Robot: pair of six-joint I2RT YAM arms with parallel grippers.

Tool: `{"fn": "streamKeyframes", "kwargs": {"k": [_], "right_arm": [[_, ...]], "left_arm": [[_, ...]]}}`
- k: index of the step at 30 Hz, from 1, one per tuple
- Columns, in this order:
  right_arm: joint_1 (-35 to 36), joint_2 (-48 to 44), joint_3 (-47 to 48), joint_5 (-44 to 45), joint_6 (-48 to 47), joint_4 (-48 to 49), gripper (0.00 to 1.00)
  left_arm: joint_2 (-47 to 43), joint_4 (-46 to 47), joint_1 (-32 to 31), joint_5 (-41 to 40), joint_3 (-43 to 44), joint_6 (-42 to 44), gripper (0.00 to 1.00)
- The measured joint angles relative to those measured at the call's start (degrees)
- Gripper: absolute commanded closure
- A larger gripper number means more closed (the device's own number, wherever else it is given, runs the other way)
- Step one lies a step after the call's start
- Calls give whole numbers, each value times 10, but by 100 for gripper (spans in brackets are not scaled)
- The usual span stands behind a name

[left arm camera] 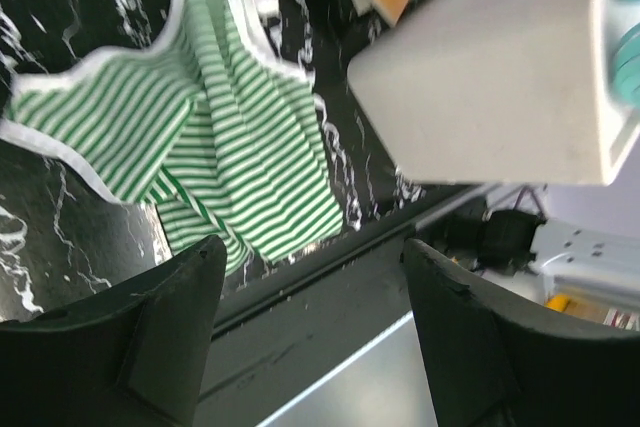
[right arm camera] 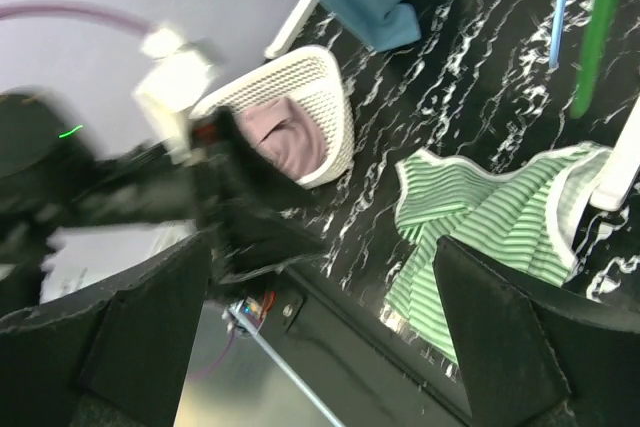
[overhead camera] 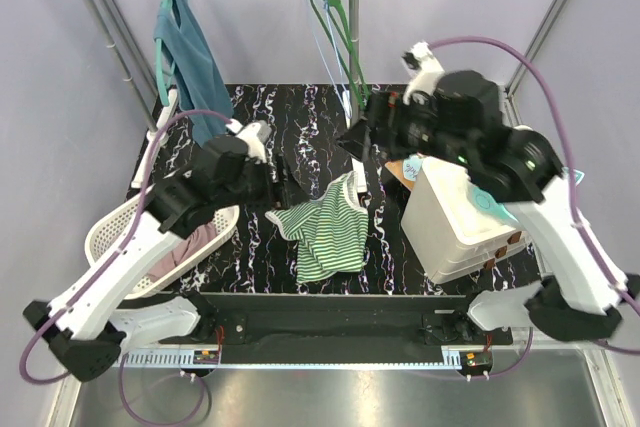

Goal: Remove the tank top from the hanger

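Observation:
The green-and-white striped tank top (overhead camera: 330, 232) lies crumpled on the black marbled table, off any hanger; it also shows in both wrist views (left arm camera: 220, 127) (right arm camera: 500, 217). An empty green hanger (overhead camera: 335, 22) (right arm camera: 598, 37) hangs from the rail at the back right, a thin blue one (right arm camera: 560, 7) beside it. My left gripper (overhead camera: 285, 190) (left arm camera: 315, 247) hovers open just left of the top, nothing between its fingers. Open as well, my right gripper (overhead camera: 356, 139) (right arm camera: 322, 247) hangs over the top's right edge and holds nothing.
A teal garment (overhead camera: 190, 52) hangs on a hanger at the rail's left end. A white laundry basket (overhead camera: 115, 232) (right arm camera: 335, 97) with a pinkish cloth stands at the left edge. A white drawer unit (overhead camera: 455, 217) (left arm camera: 480, 77) stands at the right, close to the top.

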Motion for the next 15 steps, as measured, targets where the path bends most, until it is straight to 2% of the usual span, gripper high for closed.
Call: {"fn": "streamKeyframes", "kwargs": {"k": [3, 7, 15], "right_arm": [[0, -80, -64, -26, 3, 15, 0], [0, -179, -143, -35, 16, 19, 0], [0, -313, -219, -23, 52, 14, 0]], "left_arm": [[40, 1, -34, -2, -6, 4, 23], [139, 5, -75, -3, -7, 38, 21], [321, 55, -77, -14, -43, 81, 20]]}}
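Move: The striped tank top lies flat, some 27 cm below the left hand, about 7 cm to its right and 2 cm nearer the base. From that hand the basket is roughly 27 cm left and 2 cm back, the rack's right foot about 15 cm ahead and 13 cm right, both near table level. From the right hand the tank top is some 7 cm back, 4 cm left and 42 cm below. Open left hand drops about 19 cm, drifting right, tipping down towards the tank top; right retreats 15 cm back-right. ##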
